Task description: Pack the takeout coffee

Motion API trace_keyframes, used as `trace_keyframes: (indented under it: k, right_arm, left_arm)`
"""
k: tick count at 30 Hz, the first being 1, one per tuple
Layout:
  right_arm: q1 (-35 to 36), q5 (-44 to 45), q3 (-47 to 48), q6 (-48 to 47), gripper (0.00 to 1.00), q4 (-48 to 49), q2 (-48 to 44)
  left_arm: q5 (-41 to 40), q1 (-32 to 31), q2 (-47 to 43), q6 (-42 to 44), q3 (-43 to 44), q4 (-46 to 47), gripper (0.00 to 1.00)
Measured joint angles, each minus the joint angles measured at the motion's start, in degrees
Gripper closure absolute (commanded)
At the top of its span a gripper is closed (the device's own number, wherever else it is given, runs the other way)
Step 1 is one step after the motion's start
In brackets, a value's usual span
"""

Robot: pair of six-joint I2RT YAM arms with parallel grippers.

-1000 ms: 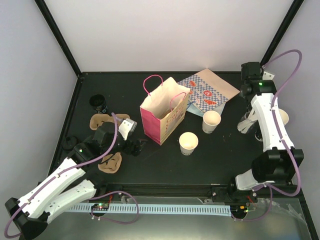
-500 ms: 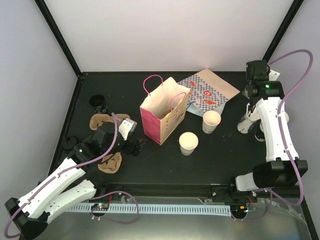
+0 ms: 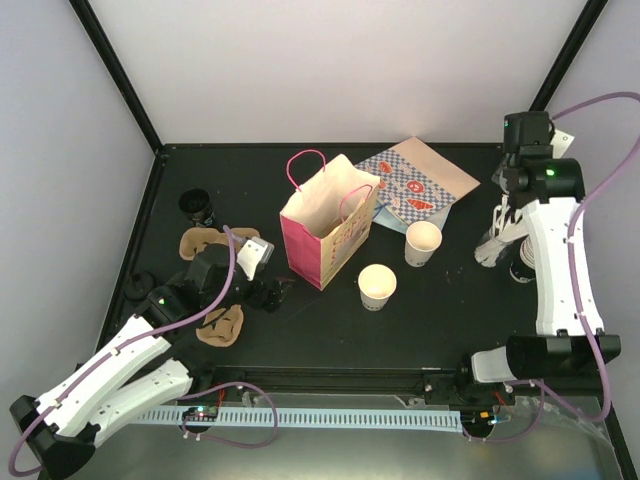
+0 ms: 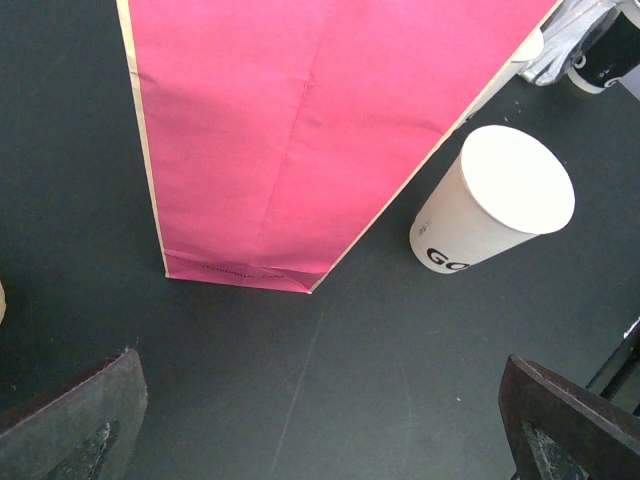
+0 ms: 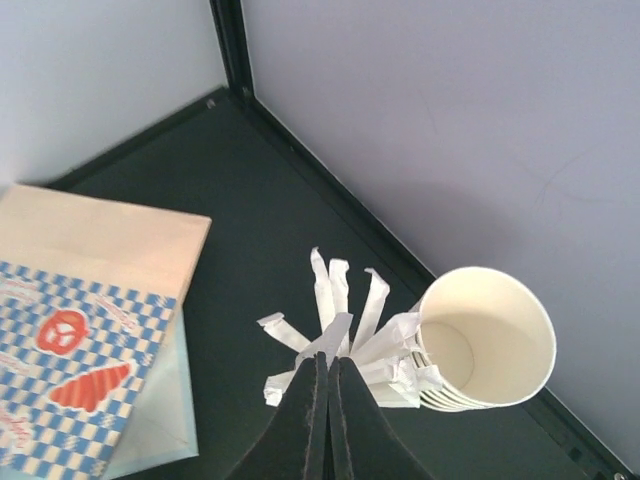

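The takeout coffee, a small white paper cup [image 3: 377, 285] with dark print on its side [image 4: 490, 215], stands upright just right of the tall pink bag [image 3: 325, 235] [image 4: 300, 130]. My left gripper [image 3: 270, 293] [image 4: 320, 440] is open well above the table, facing the bag's base, with nothing between its fingers. My right gripper [image 3: 500, 225] [image 5: 333, 358] is at the far right, shut, with one white paper-wrapped stick [image 5: 345, 330] pinched at its tips. The rest of the bundle of sticks [image 5: 335, 290] fans out just beyond it.
A second single paper cup [image 3: 422, 243] stands behind the coffee. A stack of nested cream cups [image 5: 485, 340] sits by the right wall beside the sticks. A flat printed paper bag [image 3: 420, 185] lies at the back. Brown card pieces [image 3: 200, 240] and a black cup [image 3: 198, 207] are at left.
The right arm's wrist has risen and swung toward the back right corner, gripper staying shut by the stick bundle. The left arm, bag and cups have not moved.
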Motion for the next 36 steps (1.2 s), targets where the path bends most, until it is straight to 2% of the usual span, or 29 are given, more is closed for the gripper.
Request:
trace_keyframes:
  k: [4,8,15,20,25,31,36]
  right_arm:
    - [0.57,-1.07,4.57,-0.63,0.99,-1.42,-3.45]
    - [0.68,-6.12,7.52,-2.62,0.99,-1.33,-9.09]
    - [0.72,-23.89,8.15,-6.32,0.99,-0.35,-16.57]
    - [1.77,-39.32,3.45,-8.9,0.99,0.22,-17.4]
    - [3.65,-48.06,-1.49,-10.62,0.99,1.11,-18.23]
    - [3.91,-47.06,-2.16,-11.54,0.99,1.6,-20.44]
    - [4.02,-35.32,-2.51,-11.26,0.99,1.42,-20.26]
  left_arm:
    - [0.0,0.0,0.0,0.02,0.0,0.0,0.01]
    - [0.0,0.0,0.02,0.0,0.0,0.0,0.01]
    - [0.0,0.0,0.13,0.02,0.0,0.0,0.01]
    - [0.0,0.0,0.13,0.02,0.0,0.0,0.01]
    - [0.0,0.0,0.13,0.02,0.0,0.0,0.01]
    - [0.0,0.0,0.13,0.02,0.0,0.0,0.01]
    - [-0.02,0.0,0.13,0.02,0.0,0.0,0.01]
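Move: The right hand keeps its fingers shut on a straw at the straw holder, whose middle lies about 3 cm to its left, 1 cm back and 19 cm below. The bag stands roughly 38 cm to its left, level with it in reach, its middle some 14 cm lower. The nearer coffee cup is 20 cm left and 2 cm back, the cup stack 6 cm right and 3 cm back. From the left hand, the bag lies about 14 cm ahead and 11 cm right. Drawing the pinched straw up out of the holder, the right hand rises about 12 cm while easing back 7 cm, then sweeps some 15 cm left towards the bag, sinking a little as the wrist swings counter-clockwise by nearly 50 degrees and tips up. It then swings back right about 4 cm, turning partly back, fingers still shut on the straw. ##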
